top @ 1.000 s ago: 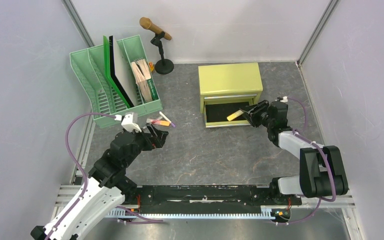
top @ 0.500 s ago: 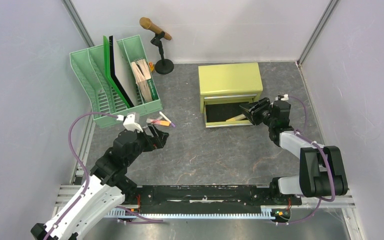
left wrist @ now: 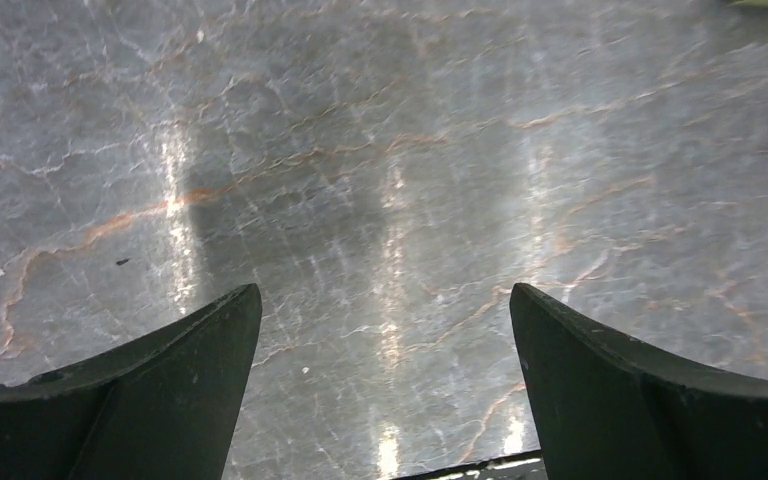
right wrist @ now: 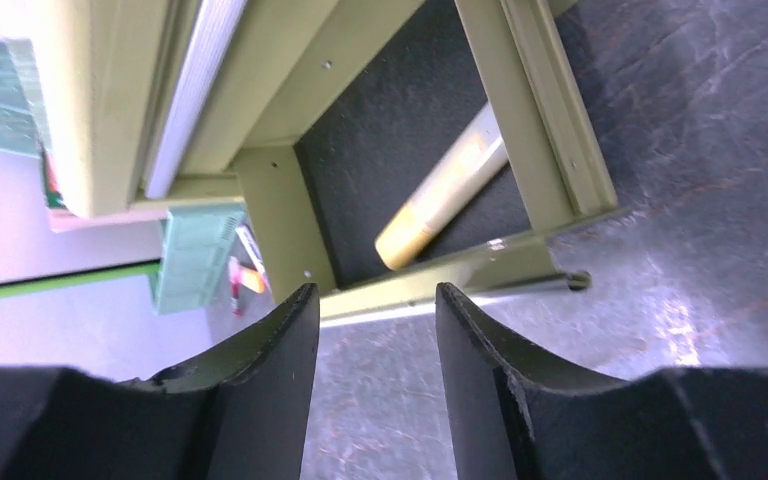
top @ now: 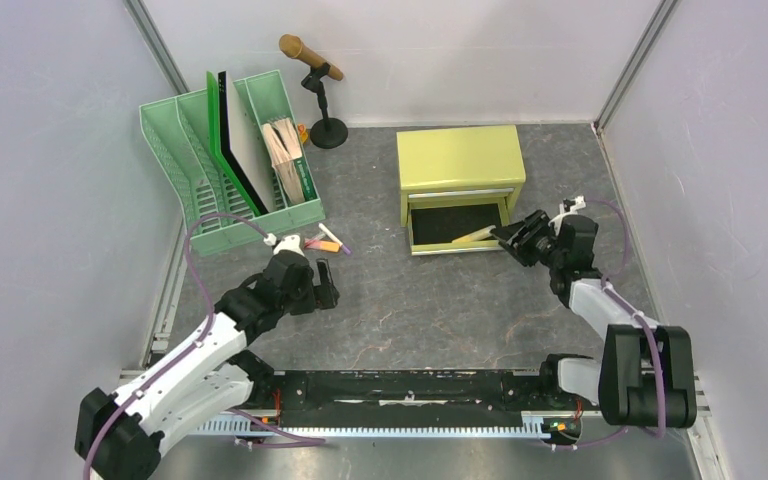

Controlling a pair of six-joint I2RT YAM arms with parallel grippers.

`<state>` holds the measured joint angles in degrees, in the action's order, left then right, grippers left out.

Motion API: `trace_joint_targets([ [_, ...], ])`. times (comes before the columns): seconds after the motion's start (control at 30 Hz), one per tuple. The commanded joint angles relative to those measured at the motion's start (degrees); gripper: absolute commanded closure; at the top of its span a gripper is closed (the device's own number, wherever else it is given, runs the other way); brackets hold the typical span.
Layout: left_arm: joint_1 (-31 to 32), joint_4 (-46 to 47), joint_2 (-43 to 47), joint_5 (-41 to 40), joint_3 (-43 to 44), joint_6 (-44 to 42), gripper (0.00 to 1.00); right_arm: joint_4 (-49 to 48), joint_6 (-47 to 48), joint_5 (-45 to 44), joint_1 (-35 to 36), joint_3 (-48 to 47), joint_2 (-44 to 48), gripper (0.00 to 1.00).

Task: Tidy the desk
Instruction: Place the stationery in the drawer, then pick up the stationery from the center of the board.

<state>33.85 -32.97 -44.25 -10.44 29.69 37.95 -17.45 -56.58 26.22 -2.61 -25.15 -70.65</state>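
Note:
The desk (top: 430,310) is a dark grey, veined tabletop. A yellow marker (top: 475,236) lies slanted in the open lower drawer (top: 455,246) of the yellow-green cabinet (top: 458,160). The right wrist view shows the marker (right wrist: 443,190) on the drawer's black floor. My right gripper (top: 516,238) hovers just right of the drawer front, open and holding nothing (right wrist: 375,292). A few coloured pens (top: 325,241) lie on the desk by the file rack. My left gripper (top: 324,284) stands wide open just near of them, over bare desk (left wrist: 383,292).
A green file rack (top: 195,150) with folders and papers stands at the back left. A microphone on a black stand (top: 325,125) is behind it. Pale walls enclose the desk. The cabinet's upper drawer is shut.
My right gripper let go of the yellow marker, which now lies in the drawer, and drew back to the right. My left arm moved to the right near the pens and lowered.

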Motion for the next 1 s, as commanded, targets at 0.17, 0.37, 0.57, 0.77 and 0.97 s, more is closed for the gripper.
trace_joint_targets([
  [0.17, 0.0, -2.8, -11.8, -7.6, 4.5, 2.4, 0.0, 13.9, 17.5, -2.5, -0.3, 5.8, 9.7, 0.48],
  [0.37, 0.0, -2.9, -21.1, -10.4, 9.5, 6.1, 0.0, 16.3, 21.1, -2.9, -0.3, 10.5, 13.1, 0.48],
  [0.57, 0.0, -2.6, -27.5, -11.6, 14.2, 15.0, 0.0, 16.4, 21.7, -1.9, -0.3, 11.8, 12.7, 0.48],
  [0.77, 0.0, 1.1, -31.1, -12.7, 15.5, 25.7, 0.0, 19.1, 24.5, -2.0, -0.3, 10.5, 12.4, 0.48],
  [0.97, 0.0, 0.9, -36.1, -16.9, 20.4, 28.7, 0.02, 19.8, 24.6, -2.3, -0.3, 11.2, 13.4, 0.48],
])
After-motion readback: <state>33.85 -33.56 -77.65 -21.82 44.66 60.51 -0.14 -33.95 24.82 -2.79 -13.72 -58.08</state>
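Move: The orange highlighter lies about 14 cm ahead of my left hand, some 3 cm to its right and 7 cm lower. The purple-tipped marker is at the same level, roughly 15 cm ahead and 5 cm right. From my right hand, the orange highlighter is about 43 cm left and practically level fore-and-aft, 9 cm below. The yellow highlighter, already loose in the drawer, lies some 3 cm ahead, 7 cm left and 6 cm down from that hand. I draw my empty right hand away from the drawer, about 9 cm back and 8 cm down, rolling its left side down roughly 15 degrees before it settles. Meanwhile my left hand, fingers wide open, sinks with a small swing left, then reaches forward about 6 cm and slightly right towards the orange highlighter and purple-tipped marker, turning some 25 degrees counter-clockwise and pitching further down. ##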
